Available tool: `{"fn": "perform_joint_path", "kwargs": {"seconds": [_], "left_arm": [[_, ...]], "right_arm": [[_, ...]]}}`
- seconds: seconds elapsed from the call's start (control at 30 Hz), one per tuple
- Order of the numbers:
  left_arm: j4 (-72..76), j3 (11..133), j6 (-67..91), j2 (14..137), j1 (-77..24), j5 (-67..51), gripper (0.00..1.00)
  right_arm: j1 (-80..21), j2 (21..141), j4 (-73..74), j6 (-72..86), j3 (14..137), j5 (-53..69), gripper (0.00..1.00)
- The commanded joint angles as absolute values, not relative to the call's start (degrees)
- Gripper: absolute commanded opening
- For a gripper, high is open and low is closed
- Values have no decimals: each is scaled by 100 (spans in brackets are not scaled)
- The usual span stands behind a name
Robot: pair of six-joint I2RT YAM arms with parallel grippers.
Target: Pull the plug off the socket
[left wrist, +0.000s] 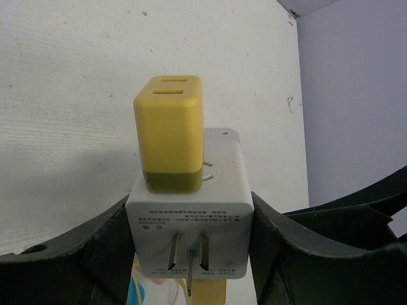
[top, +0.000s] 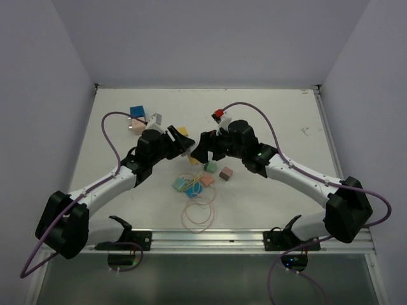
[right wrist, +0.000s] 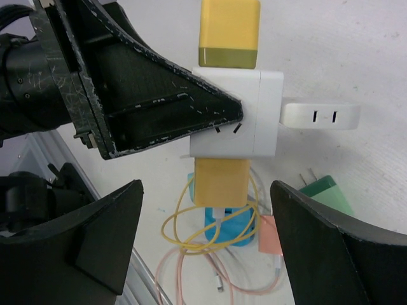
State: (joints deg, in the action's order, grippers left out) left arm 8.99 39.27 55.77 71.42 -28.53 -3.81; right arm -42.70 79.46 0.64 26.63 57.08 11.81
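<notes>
A white cube socket (left wrist: 188, 219) is clamped between my left gripper's (left wrist: 189, 229) fingers and held above the table. A yellow plug (left wrist: 170, 133) sticks out of its top face. In the right wrist view the socket (right wrist: 245, 117) carries that yellow plug (right wrist: 229, 32), a second yellow plug (right wrist: 221, 181) with a yellow cable on the near face, and a white plug (right wrist: 321, 116) on its right side. My right gripper (right wrist: 203, 235) is open, its fingers (right wrist: 95, 235) spread on either side just short of the near yellow plug, touching nothing. From above, both grippers (top: 182, 143) (top: 205, 151) meet mid-table.
On the table below lie a blue plug (right wrist: 232, 232), a salmon plug (right wrist: 267, 232), a green plug (right wrist: 327, 194) and a pink cable loop (top: 198, 213). A blue block (top: 137, 113) sits further back.
</notes>
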Motion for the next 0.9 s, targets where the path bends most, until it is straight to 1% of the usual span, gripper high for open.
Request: {"fn": "perform_joint_path", "kwargs": {"seconds": [0.0,0.27,0.47,0.6,0.63,0.7,0.73,0.83,0.87], "left_arm": [[1897,3824,5484,6812,-2821,-167,0],[2452,3691,5563,6636,-2821,-18,0],[2566,3761,5572,6557,-2821,176,0],[2558,3911,5511,6600,-2821,237,0],[2566,3937,5502,6627,-2821,246,0],[2549,4025,5467,6688,-2813,246,0],[2549,4051,5458,6706,-2813,255,0],[2610,4104,5458,6741,-2716,281,0],[2645,4131,5467,6741,-2611,281,0]], "right_arm": [[-4289,8067,307,2549,5932,1589,85],[-4298,8771,422,2408,6451,1872,83],[-4307,9148,377,2294,6837,1872,79],[-4307,9237,378,2197,7049,1872,65],[-4307,9237,387,2136,7075,1855,59],[-4307,9229,465,2040,7136,1811,51],[-4307,9211,501,2013,7145,1793,40],[-4307,9123,562,1942,7058,1767,24],[-4307,9071,589,1925,7023,1749,13]]}}
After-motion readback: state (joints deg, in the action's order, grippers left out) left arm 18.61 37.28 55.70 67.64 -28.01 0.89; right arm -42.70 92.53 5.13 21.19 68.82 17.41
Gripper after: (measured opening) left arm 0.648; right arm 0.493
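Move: The yellow plug with the cord, on the underside of the white socket that the left hand holds, lies about 3 cm left of the open right hand, 1 cm ahead and some 6 cm below it. The socket is roughly 3 cm ahead, 4 cm left and 3 cm below; the green plug on the table is about 1 cm ahead, 2 cm right and 14 cm down. From the left hand, the corded plug is about 3 cm back, 1 cm right and 3 cm below. The right fingers close on the corded yellow plug and pinch it just under the socket. To get there the right hand dips about 3.5 cm while swinging left, then goes on left and forward and comes back up a little. Meanwhile the left hand keeps its grip on the socket, lifting it some 4.5 cm and slightly forward, its fingers tipping up about 10 degrees. ##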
